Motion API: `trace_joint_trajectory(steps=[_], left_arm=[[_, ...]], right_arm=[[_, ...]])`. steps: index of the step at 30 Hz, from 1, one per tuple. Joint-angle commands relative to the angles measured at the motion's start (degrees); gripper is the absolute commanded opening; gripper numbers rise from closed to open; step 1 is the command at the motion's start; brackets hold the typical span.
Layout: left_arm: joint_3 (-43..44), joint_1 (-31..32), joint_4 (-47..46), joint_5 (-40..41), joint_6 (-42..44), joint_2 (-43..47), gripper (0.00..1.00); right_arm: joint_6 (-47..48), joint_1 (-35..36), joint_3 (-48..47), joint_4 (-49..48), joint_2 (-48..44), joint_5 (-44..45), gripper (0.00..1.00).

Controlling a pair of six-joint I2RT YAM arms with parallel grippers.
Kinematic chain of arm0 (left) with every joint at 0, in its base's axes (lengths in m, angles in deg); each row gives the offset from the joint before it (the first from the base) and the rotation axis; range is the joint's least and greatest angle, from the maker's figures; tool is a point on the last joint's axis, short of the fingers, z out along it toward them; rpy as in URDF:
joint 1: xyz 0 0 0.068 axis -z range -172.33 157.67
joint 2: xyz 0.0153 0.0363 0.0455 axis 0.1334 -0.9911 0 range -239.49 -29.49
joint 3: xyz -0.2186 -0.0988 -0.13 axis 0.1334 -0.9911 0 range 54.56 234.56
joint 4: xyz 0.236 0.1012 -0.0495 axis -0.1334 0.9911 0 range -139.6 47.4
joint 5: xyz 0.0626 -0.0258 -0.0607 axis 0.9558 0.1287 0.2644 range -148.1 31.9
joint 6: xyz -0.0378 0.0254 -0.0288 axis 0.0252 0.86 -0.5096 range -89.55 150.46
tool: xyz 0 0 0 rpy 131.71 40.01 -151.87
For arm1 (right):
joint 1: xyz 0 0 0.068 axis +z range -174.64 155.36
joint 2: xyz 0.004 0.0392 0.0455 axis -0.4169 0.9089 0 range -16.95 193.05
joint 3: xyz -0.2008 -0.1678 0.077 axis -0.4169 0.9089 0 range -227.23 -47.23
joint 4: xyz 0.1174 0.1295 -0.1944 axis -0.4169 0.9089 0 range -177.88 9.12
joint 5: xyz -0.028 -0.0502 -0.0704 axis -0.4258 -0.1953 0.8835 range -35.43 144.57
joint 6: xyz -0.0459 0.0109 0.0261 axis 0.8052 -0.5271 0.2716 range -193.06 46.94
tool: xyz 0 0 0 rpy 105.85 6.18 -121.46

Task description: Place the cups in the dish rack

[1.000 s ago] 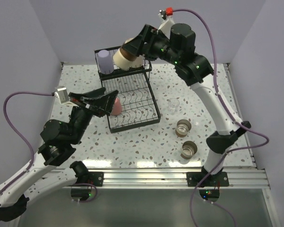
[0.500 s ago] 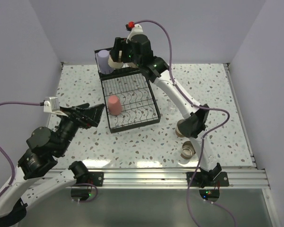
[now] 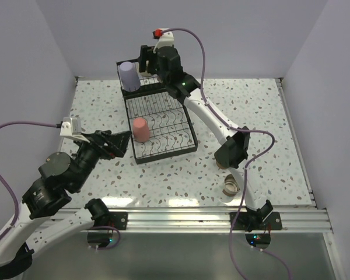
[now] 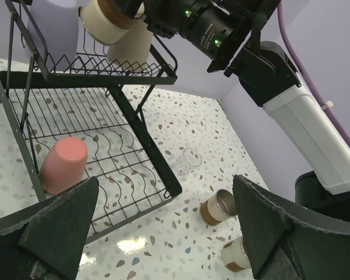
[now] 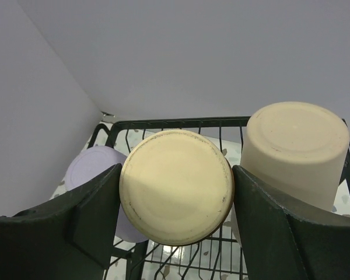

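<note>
The black dish rack [image 3: 163, 125] stands at the back left. A lavender cup [image 3: 128, 74] and a tall beige cup [image 5: 294, 151] sit upside down in its upper basket [image 5: 181, 123]. A red-pink cup [image 3: 140, 129] stands upside down on the lower tray. My right gripper [image 3: 147, 61] hangs over the upper basket, shut on a short tan cup [image 5: 176, 185] between the lavender cup [image 5: 93, 175] and the beige one. My left gripper [image 3: 118, 143] is open and empty, left of the rack. A clear glass [image 4: 188, 161] and two tan cups [image 4: 219, 207] [image 4: 238, 255] are on the table.
The right arm's elbow [image 3: 232, 153] hangs low over the tan cups on the table; one tan cup [image 3: 230, 185] shows in the top view. Grey walls close the table in at the back and sides.
The right arm has shifted a little left with the tan cup, staying over the upper basket. My left gripper has drawn back from the red-pink cup, which stays on the lower tray.
</note>
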Motion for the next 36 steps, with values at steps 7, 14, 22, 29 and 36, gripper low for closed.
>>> trace_joint_trajectory(steps=[7, 14, 22, 29, 36], left_arm=[[-0.3, 0.12, -0.13, 1.24, 0.12, 0.17, 1.0], [-1.09, 0.12, 0.22, 2.03, -1.2, 1.13, 1.0], [-1.27, 0.12, 0.4, 2.38, -1.64, 1.66, 1.0], [-1.36, 0.21, 0.48, 2.2, -1.55, 1.75, 1.0], [-1.27, 0.12, 0.31, 1.94, -1.46, 2.28, 1.0]], right_arm=[[3.18, 0.96, 0.56, -2.23, 1.01, 4.12, 0.0], [4.32, 1.22, 0.91, -1.0, 1.54, 5.53, 0.0], [3.98, 1.4, 3.28, -1.18, 0.58, 5.71, 0.69], [3.62, 1.48, 3.98, -1.35, -0.13, 4.22, 0.98], [3.71, 2.01, 6.61, -1.97, -2.06, 3.6, 0.98]])
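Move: My right hand, holding the upside-down cream-and-brown cup, is over its place on the rack's upper shelf: the free gap lies about 8 cm below and some 1 cm ahead. The lavender cup stands about 7 cm to my left and 1 cm back; the tall beige cup some 7 cm to my right and 2 cm ahead, their middles roughly 5 cm below. From my idle left hand the gap is about 33 cm ahead, 9 cm right and 8 cm lower. I sink my right hand nearly straight down about 5 cm, keeping my pinch on the cup and rolling my hand's left side down slightly, so the cup goes into the gap between the lavender and beige cups. There I pause, open my fingers fully to let go, and ease a further 1.5 cm down with them spread on either side of it. ##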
